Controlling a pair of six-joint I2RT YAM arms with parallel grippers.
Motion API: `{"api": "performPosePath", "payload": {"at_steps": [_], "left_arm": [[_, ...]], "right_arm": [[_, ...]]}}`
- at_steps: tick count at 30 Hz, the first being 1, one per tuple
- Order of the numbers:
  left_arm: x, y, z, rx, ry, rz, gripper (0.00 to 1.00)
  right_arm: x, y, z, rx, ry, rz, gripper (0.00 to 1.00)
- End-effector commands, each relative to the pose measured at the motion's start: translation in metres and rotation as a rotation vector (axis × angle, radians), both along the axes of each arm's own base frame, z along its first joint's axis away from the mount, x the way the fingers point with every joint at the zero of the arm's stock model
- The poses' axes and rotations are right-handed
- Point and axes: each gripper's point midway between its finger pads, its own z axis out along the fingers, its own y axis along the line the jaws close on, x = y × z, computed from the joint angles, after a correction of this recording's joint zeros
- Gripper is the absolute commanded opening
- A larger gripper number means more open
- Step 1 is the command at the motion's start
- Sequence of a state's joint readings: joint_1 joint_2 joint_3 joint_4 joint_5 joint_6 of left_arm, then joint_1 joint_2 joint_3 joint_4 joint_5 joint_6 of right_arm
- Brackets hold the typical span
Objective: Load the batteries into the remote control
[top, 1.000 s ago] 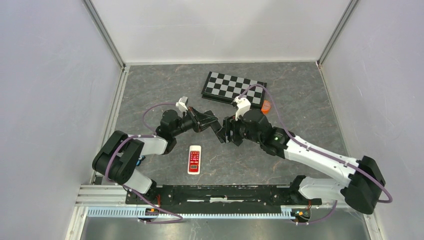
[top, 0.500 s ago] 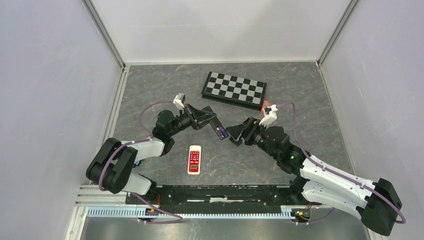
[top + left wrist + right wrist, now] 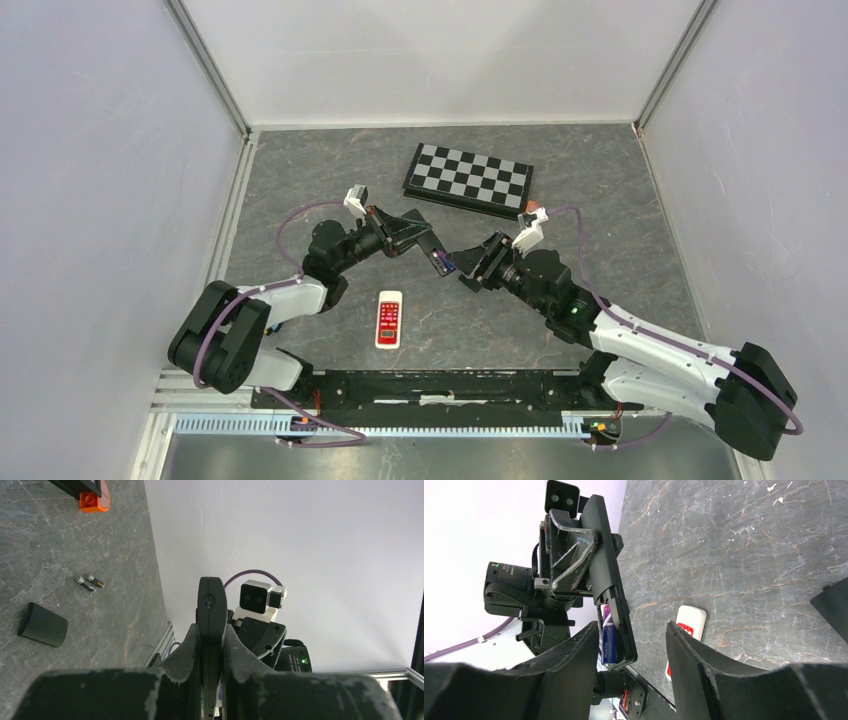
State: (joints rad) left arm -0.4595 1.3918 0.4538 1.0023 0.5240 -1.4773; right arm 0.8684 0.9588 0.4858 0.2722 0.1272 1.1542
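My left gripper [image 3: 408, 238] is shut on a black remote control [image 3: 428, 248], which it holds off the table, edge-on in the left wrist view [image 3: 210, 611]. The remote's open compartment holds one purple battery [image 3: 608, 636], also visible from above [image 3: 441, 263]. My right gripper [image 3: 466, 268] is open just right of that end. In the right wrist view its fingers [image 3: 574, 675] stand either side of the remote's tip without touching it. Two loose batteries [image 3: 88, 581] lie on the table beside a black battery cover [image 3: 42, 625].
A white remote with red buttons [image 3: 389, 318] lies near the front, below the grippers. A folded chessboard [image 3: 468, 178] sits at the back. An orange block [image 3: 92, 497] lies by the chessboard's end. Walls enclose the table on three sides.
My right gripper has turned beside the remote's end, leaving the purple battery showing in the compartment. The left gripper keeps its hold and has shifted slightly up and left.
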Motion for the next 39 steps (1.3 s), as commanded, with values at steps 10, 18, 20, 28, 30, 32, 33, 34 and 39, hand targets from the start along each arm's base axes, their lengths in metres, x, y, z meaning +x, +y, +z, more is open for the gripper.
{"api": "performPosePath", "payload": {"at_steps": [10, 18, 20, 28, 30, 32, 33, 34, 39], "left_arm": [[0.001, 0.001, 0.030, -0.080, -0.042, 0.007, 0.02], [-0.006, 0.002, 0.035, -0.090, -0.049, -0.006, 0.02], [-0.009, 0.001, 0.036, -0.093, -0.048, -0.016, 0.02], [-0.021, -0.003, 0.043, -0.134, 0.002, -0.071, 0.02], [-0.025, -0.004, 0.046, -0.145, 0.013, -0.094, 0.02], [-0.027, -0.005, 0.049, -0.149, 0.022, -0.110, 0.02], [-0.029, -0.005, 0.050, -0.150, 0.022, -0.116, 0.02], [-0.029, -0.005, 0.049, -0.149, 0.028, -0.122, 0.02], [-0.033, -0.006, 0.055, -0.176, 0.042, -0.142, 0.02]], "right_arm": [[0.002, 0.012, 0.023, 0.085, -0.019, 0.025, 0.53], [0.002, 0.019, 0.010, 0.086, 0.014, 0.042, 0.31], [0.003, 0.021, 0.005, 0.080, 0.022, 0.047, 0.29], [0.011, 0.032, 0.007, 0.058, -0.035, 0.067, 0.24], [0.013, 0.034, 0.007, 0.049, -0.044, 0.069, 0.24], [0.014, 0.036, 0.009, 0.052, -0.052, 0.075, 0.24], [0.015, 0.036, 0.009, 0.052, -0.055, 0.073, 0.23], [0.016, 0.037, 0.009, 0.051, -0.053, 0.071, 0.23], [0.019, 0.037, 0.011, 0.043, -0.056, 0.061, 0.24]]}}
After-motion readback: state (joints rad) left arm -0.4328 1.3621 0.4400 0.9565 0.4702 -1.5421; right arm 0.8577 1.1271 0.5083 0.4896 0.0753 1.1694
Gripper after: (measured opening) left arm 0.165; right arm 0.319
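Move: The remote control is still in the left gripper, and the purple battery already lies in its open end, about 2 cm left of the right fingertips, 1 cm ahead and 1 cm higher. The black battery cover is on the table, roughly 6 cm right, 5 cm back and 19 cm below the right hand; two loose batteries lie some 15 cm to its right, at table height. From the left hand, the battery is about 7 cm back and 4 cm right. Ease the right gripper left about 2.5 cm, then also forward some 1.5 cm, closing its half-open fingers over the remote's battery end until one pad bears on the battery and the other on the opposite face. Keep squeezing firmly and push on. Keep the left grip shut on the remote, letting that hand go forward and left about 1.5 cm with the push. ##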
